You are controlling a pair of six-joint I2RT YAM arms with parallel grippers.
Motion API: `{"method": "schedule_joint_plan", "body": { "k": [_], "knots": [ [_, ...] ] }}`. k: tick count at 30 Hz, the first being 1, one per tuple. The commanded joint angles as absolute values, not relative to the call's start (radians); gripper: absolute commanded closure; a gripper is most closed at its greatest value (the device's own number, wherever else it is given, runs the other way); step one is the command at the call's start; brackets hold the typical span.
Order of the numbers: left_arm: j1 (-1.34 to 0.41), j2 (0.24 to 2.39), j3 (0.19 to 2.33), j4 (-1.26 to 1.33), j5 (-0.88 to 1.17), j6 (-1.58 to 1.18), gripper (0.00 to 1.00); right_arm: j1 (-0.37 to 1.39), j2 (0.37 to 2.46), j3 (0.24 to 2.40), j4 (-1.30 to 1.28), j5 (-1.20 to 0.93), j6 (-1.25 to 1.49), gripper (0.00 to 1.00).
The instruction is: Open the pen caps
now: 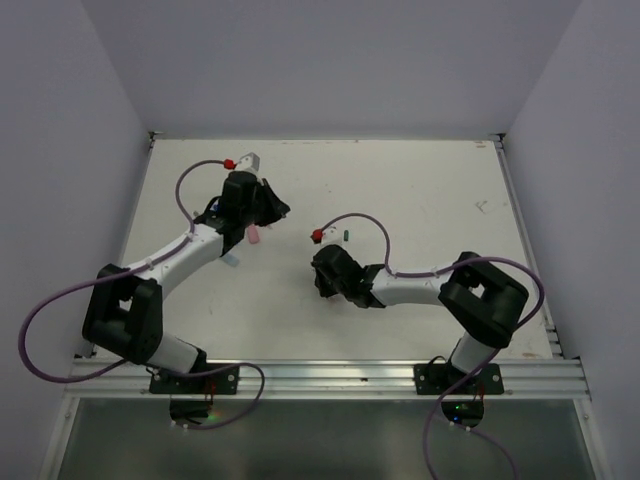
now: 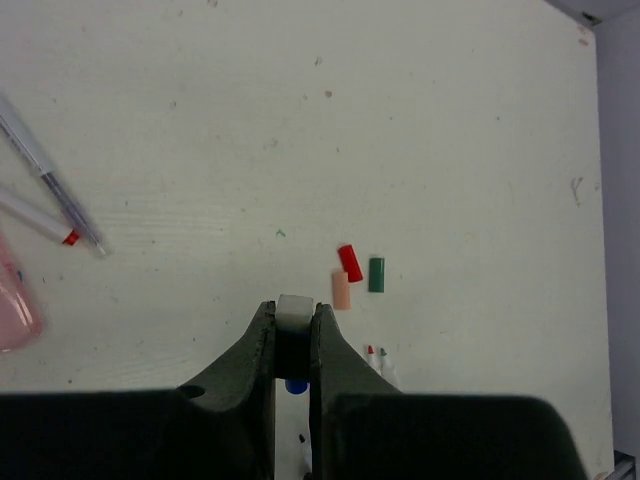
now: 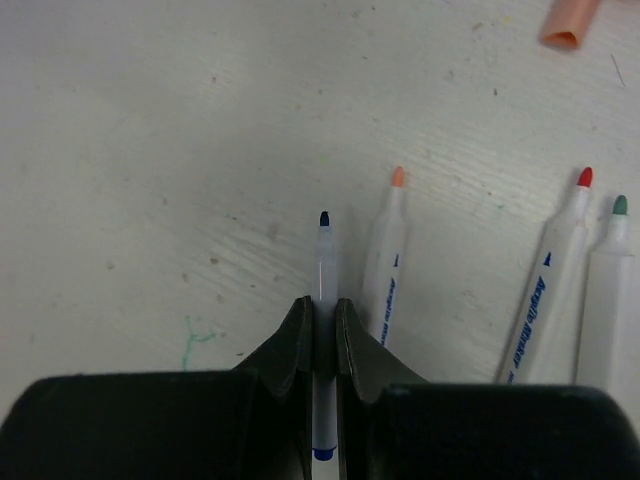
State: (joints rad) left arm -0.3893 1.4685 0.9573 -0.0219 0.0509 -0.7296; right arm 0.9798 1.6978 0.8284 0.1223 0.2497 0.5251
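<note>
My left gripper (image 2: 295, 312) is shut on a small pen cap (image 2: 295, 306), whitish at its far end and blue at its near end, held above the table. Beyond it lie loose pen caps: red (image 2: 349, 262), peach (image 2: 341, 290) and green (image 2: 376, 274). My right gripper (image 3: 322, 306) is shut on a slim white pen (image 3: 323, 265) whose bare dark-blue tip points away. In the top view the left gripper (image 1: 274, 208) is at centre left and the right gripper (image 1: 322, 272) is lower, near the middle.
Uncapped white markers lie beside the held pen, with orange (image 3: 386, 260), red (image 3: 558, 275) and green (image 3: 610, 290) tips. A peach cap (image 3: 567, 22) lies beyond them. Two slim pens (image 2: 55, 190) and a pink translucent object (image 2: 10, 300) lie at the left.
</note>
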Motion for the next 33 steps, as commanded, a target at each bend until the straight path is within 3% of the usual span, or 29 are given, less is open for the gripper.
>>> {"method": "schedule_joint_plan", "body": {
  "k": [1,17,23,33],
  "knots": [
    [-0.422,1.499,0.976,-0.078,0.067,-0.696,0.98,0.985,1.694,0.864,0.003,0.383,0.594,0.99],
    [-0.571,1.859,1.141,-0.127,0.072,-0.736,0.92,0.927,1.733,0.885,-0.092,0.445,0.661,0.87],
    [-0.606,1.934,1.18,-0.12,0.069,-0.768,0.87,0.925,1.714,0.862,-0.031,0.416,0.652,0.75],
    [-0.615,1.889,1.146,-0.127,0.025,-0.785,0.61,0.925,1.534,0.778,0.077,0.383,0.614,0.59]
  ]
}}
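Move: The left hand, with the blue cap still pinched, is bound for bare table about 10 cm to its right, 3 cm back and 14 cm below. The peach cap lies 12 cm right and 1 cm ahead of that hand, the red cap 13 right and 4 ahead, the green cap 16 right and 3 ahead. The right hand, low with the blue marker, has the peach marker 2 cm ahead and 3 right, the red marker 4 ahead and 9 right, and the green marker 12 right and 4 ahead. Still pinching the uncapped blue marker, the right hand sweeps it about 4 cm to its right at table level, pushing the peach marker along towards the red one while turning slightly clockwise, then opens. The left hand sinks some 13 cm and goes 10 cm right towards the loose caps, fingers tipping about 20 degrees further down, then stops low and opens around the blue cap. ##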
